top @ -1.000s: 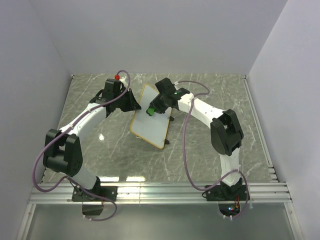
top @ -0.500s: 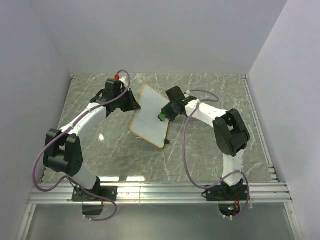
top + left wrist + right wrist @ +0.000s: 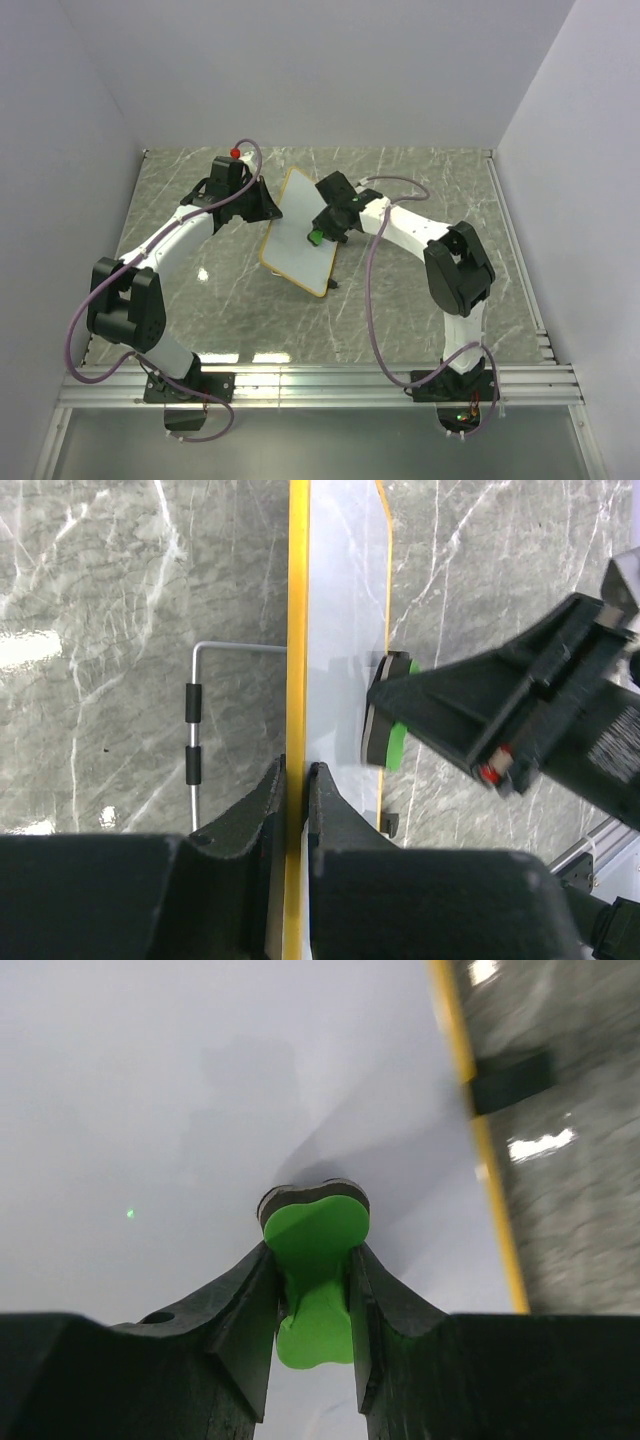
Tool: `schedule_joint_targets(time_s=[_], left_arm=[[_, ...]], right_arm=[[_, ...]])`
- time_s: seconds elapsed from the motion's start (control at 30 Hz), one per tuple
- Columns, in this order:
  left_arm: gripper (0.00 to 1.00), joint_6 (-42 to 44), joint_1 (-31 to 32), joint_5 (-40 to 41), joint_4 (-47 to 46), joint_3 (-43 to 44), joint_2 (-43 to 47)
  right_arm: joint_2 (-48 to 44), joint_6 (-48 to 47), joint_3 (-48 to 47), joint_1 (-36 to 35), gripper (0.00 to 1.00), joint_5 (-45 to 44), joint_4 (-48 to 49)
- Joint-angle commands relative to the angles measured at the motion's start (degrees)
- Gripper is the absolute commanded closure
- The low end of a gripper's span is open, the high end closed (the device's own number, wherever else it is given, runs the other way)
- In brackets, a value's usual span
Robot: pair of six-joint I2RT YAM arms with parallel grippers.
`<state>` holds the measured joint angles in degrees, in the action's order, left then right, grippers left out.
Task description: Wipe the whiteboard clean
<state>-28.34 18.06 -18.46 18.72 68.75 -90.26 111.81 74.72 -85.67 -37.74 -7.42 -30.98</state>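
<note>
The whiteboard (image 3: 298, 258) stands tilted on the marble table, its white face (image 3: 345, 630) blank inside a yellow-tan frame (image 3: 297, 600). My left gripper (image 3: 268, 206) is shut on the board's far-left frame edge, and its fingers (image 3: 297, 775) pinch that edge from both sides. My right gripper (image 3: 318, 231) is shut on a green eraser (image 3: 315, 1250). The eraser's dark pad presses against the board face (image 3: 150, 1110) near the middle right. That eraser (image 3: 385, 735) also shows in the left wrist view.
A wire stand (image 3: 195, 720) with black sleeves props the board from behind. A small black foot (image 3: 510, 1080) sits on the frame's edge. Grey walls close in the marble table (image 3: 420, 300) on three sides, with a metal rail along the near edge.
My right gripper swept the eraser across the board, down toward the right edge and then back a little toward the middle. The left gripper and the board stayed still.
</note>
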Motion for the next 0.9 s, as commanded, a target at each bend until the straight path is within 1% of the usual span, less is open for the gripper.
schedule_joint_targets(time_s=[0.0, 0.17, 0.27, 0.37, 0.47, 0.5, 0.57, 0.6, 0.63, 0.67, 0.7, 0.73, 0.8, 0.83, 0.87], left_arm=[[1.00, -0.40, 4.26, -3.34, -0.09, -0.55, -3.26], [1.00, -0.67, 4.35, -3.34, -0.26, -1.07, -2.56], [1.00, -0.49, 4.35, -3.16, -0.18, -1.34, -2.29], [1.00, -0.23, 4.35, -2.81, 0.00, -1.60, -1.94], [1.00, 0.12, 4.35, -2.37, 0.26, -1.95, -1.77], [1.00, 0.30, 4.35, -2.20, 0.26, -2.13, -1.76], [0.98, 0.30, 4.35, -1.32, 0.09, -2.66, -1.33], [0.97, 0.39, 4.35, -1.06, 0.00, -3.01, -1.24], [0.97, 0.48, 4.35, -0.88, -0.17, -3.18, -1.06], [0.96, 0.48, 4.35, -0.79, -0.26, -3.36, -0.80], [0.94, 0.48, 4.35, -0.70, -0.35, -3.71, -0.62], [0.92, 0.56, 4.35, -0.61, -0.53, -3.80, -0.36], [0.91, 0.65, 4.35, -0.18, -0.61, -4.15, -0.09], [0.91, 0.83, 4.35, 0.00, -0.53, -4.24, -0.01], [0.89, 0.83, 4.35, 0.09, -0.61, -4.33, 0.08]], right_arm=[[3.42, 1.39, -2.22, -5.77, 1.00, 8.47, 1.45], [3.15, 1.05, -2.57, -5.68, 1.00, 7.86, 1.10], [2.28, 0.78, -1.00, -5.42, 1.00, 7.68, 2.15], [-0.79, -0.97, 1.64, -4.45, 1.00, 7.51, 3.47], [-6.68, -5.97, 4.71, -2.87, 1.00, 2.95, 3.56], [-10.00, -7.55, 5.42, -2.61, 1.00, 1.63, 2.78], [-13.35, -12.30, 7.88, -1.90, 1.00, -2.76, -0.21], [-16.68, -13.62, 10.32, -1.64, 1.00, -4.34, -1.44], [-18.45, -15.72, 12.00, -1.03, 1.00, -7.14, -3.28], [-20.30, -16.44, 13.93, -0.68, 1.00, -8.04, -3.90], [-23.62, -16.88, 16.04, -0.06, 1.00, -8.74, -4.35], [-25.31, -17.32, 20.67, 0.73, 1.00, -9.10, -4.52], [-29.43, -17.85, 27.00, 3.19, 1.00, -9.71, -4.61], [-30.41, -17.68, 28.79, 3.89, 1.00, -10.15, -4.87], [-31.21, -17.76, 30.46, 4.94, 1.00, -9.81, -4.79]])
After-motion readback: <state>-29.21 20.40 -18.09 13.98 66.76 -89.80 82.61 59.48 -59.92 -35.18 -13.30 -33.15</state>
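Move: The right gripper already holds the eraser against the sloping whiteboard, whose middle lies about 3 cm to its left, 1 cm ahead and at much the same height. The board's far foot is roughly 5 cm to its right, level with it front to back, and the near foot some 12 cm back and 3 cm right, both about 6 cm lower. From the left gripper, pinching the raised edge, the board's middle lies about 5 cm right, 4 cm back and 5 cm down. Slide the right gripper with the eraser about 3 cm left and up the board's slope, pause, then bring it back across and off the board's right edge, speeding up to the right and back to finish some 11 cm right and 8 cm back of its start, slightly higher. Keep the left gripper pinched on the raised edge, letting it shift about 2 cm right as the eraser leaves. ##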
